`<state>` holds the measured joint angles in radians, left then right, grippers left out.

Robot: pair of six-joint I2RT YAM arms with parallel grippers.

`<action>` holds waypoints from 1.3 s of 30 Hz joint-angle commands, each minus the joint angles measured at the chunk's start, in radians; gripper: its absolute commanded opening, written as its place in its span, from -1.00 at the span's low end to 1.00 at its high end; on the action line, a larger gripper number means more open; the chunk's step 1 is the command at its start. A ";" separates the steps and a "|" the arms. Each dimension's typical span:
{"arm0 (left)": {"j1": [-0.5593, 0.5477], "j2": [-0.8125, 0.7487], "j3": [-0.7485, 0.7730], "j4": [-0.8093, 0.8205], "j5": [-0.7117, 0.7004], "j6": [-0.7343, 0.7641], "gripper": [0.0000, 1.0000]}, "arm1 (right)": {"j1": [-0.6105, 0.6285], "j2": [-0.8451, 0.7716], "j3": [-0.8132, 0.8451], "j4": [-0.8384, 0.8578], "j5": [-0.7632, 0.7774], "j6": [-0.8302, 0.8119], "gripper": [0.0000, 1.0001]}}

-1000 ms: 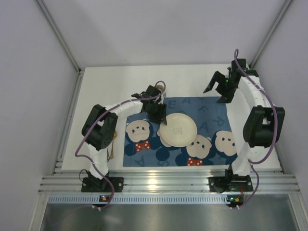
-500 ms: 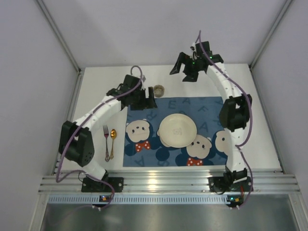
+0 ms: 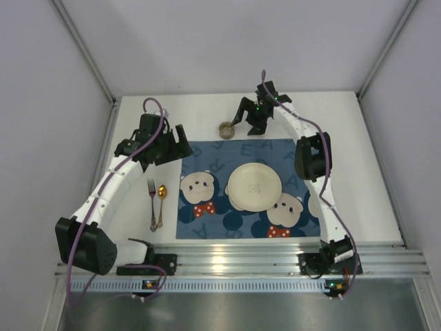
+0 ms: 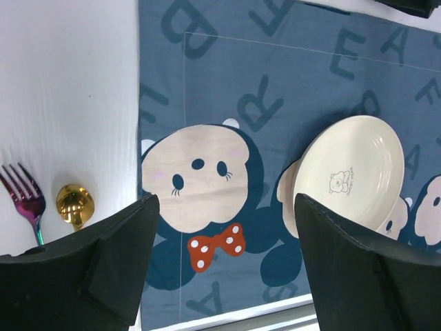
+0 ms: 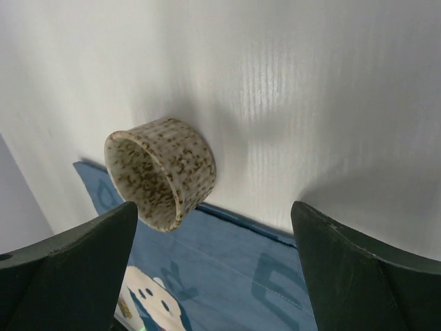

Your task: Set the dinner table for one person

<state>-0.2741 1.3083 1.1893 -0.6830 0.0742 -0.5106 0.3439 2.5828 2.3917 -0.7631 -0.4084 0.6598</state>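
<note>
The white dinner table carries a blue bear-print placemat with a cream plate at its middle. A speckled cup stands just past the mat's far edge. Left of the mat lie a purple fork and a gold spoon. My left gripper hovers open over the mat's far-left corner, holding nothing; its wrist view shows the plate, fork and spoon. My right gripper hangs open beside the cup, not touching it.
White walls close in the table on the left, back and right. An aluminium rail runs along the near edge with both arm bases on it. Bare white tabletop lies beyond the cup and right of the mat.
My left gripper opened and drew back to the left, leaving the plate lying on the mat. My right arm swung left from the far-right corner to the cup.
</note>
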 commanded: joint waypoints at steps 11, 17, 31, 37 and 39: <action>0.029 -0.093 -0.007 -0.124 -0.108 0.015 0.68 | 0.072 0.068 0.095 0.084 0.125 0.021 0.27; 0.045 -0.086 0.023 -0.151 -0.119 0.044 0.67 | 0.075 0.082 0.096 0.077 0.158 0.014 -0.16; 0.059 -0.058 0.030 -0.142 -0.111 0.066 0.66 | -0.005 -0.125 0.037 0.168 0.155 0.003 -1.00; 0.059 -0.054 -0.031 -0.098 -0.079 0.069 0.65 | -0.143 -0.441 -0.292 0.166 0.219 -0.072 -1.00; 0.059 -0.055 -0.065 -0.084 -0.037 0.070 0.65 | -0.198 -0.548 -0.432 0.118 0.278 -0.098 -1.00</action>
<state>-0.2218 1.2526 1.1622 -0.8066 -0.0074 -0.4541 0.2337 2.2707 2.0758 -0.6647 -0.2161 0.6205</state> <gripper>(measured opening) 0.827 0.042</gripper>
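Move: The cup stands about 7 cm to the left of my open right hand and a touch ahead, 2 cm or so, its middle about 4 cm lower. The plate's middle lies roughly 19 cm back and 3 cm to the right of the right hand; the placemat's middle is equally far back and about 1 cm right, both some 7 cm down. From my left hand the cup is about 22 cm ahead, 14 cm right and 17 cm below. I ease my right hand about 3 cm left, a little forward and down to the cup, shut the fingers on its right-hand wall, one inside the rim and one outside, then swing it right some 12 cm while rising about 8 cm, turning slightly clockwise. My left hand, open and empty, draws about 4 cm left and a little back. ##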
